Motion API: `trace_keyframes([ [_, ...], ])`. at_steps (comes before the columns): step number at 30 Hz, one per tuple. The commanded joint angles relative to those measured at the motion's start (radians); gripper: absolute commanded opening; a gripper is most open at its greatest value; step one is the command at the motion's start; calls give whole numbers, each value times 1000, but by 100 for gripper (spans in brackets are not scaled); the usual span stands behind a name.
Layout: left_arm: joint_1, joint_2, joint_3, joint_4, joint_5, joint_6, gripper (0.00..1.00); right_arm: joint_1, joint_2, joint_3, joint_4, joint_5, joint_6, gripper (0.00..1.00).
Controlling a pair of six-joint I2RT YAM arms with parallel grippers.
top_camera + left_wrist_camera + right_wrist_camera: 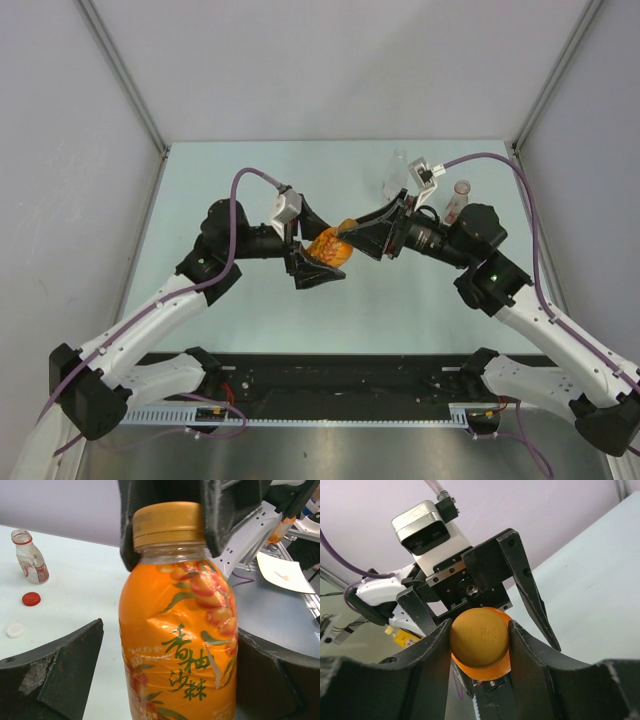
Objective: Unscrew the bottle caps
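Note:
The squat orange bottle is up off the table between both arms, also visible from above as the orange bottle. Its orange cap is pinched by my right gripper, which is shut on it; those black fingers flank the cap. My left gripper is open around the bottle's body, with a gap on the left side. A red cap and a white cap lie loose on the table beside an uncapped bottle with a red neck ring.
A clear bottle lies at the back of the pale table, and the red-ringed bottle is by my right arm. A black rail runs along the near edge. Grey walls close in the sides.

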Motion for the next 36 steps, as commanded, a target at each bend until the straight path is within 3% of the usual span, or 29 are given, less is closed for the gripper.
trace_keyframes([
  [1, -6, 6, 38, 21, -46, -1, 100, 50, -51, 8, -1, 110, -94, 0],
  [6, -6, 13, 38, 65, -44, -42, 100, 96, -46, 7, -13, 179, -144, 0],
  [9, -7, 18, 36, 71, -27, -42, 93, 108, -45, 8, -8, 191, -148, 0],
  [12, -7, 16, 26, 82, 0, -44, 78, 119, -48, 5, -4, 214, -153, 0],
  [16, -7, 0, 9, 90, 8, -39, 52, 124, -46, 5, -5, 220, -153, 0],
  [18, -7, -8, 6, 85, 8, -30, 45, 127, -46, 5, -7, 219, -153, 0],
  [19, -7, -11, 6, 84, 6, -25, 36, 128, -45, 5, -10, 220, -153, 0],
  [21, -7, -17, 4, 76, -4, -16, 34, 128, -48, 5, -14, 228, -150, 1],
  [22, -7, -20, 4, 76, -7, -10, 31, 128, -49, 5, -16, 230, -147, 10],
  [23, -6, -20, 4, 71, -13, -7, 30, 128, -55, 5, -18, 234, -141, 39],
  [26, -7, -26, 3, 61, -50, 9, 26, 130, -84, 11, -30, 275, -130, 67],
  [27, -7, -28, 3, 58, -91, 13, 25, 128, -89, 16, -42, 285, -128, 71],
  [29, -9, -23, 4, 42, -148, 28, 10, 128, -98, 45, -60, 318, -107, 81],
  [31, -13, -17, 16, 22, -262, 57, 0, 130, -101, 63, -90, 352, -87, 83],
  [36, -96, -42, 0, 5, -542, 162, 0, 134, -97, 89, -128, 484, -9, 84],
])
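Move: The orange bottle stands between my left hand's open fingers, its middle only about 1 cm ahead, 1 cm right and 2 cm up; its cap is some 3 cm ahead, 5 cm right and 6 cm up. From my right hand, which pinches that cap, the bottle's middle lies about 3 cm back, 4 cm left and 4 cm down. From my left hand, the clear bottle stands roughly 30 cm ahead and 20 cm right, the small bottle 26 cm ahead and 37 cm right, both about 20 cm below. Keeping my right pinch on the cap with only a slight tilt and turn, I close my left fingers onto the orange body. Then I open my right fingers, let go of the cap and back off about 2.5 cm up and to the right, while my left hand keeps its grip and carries the bottle about 3.5 cm forward, turning some 10 degrees counter-clockwise. ##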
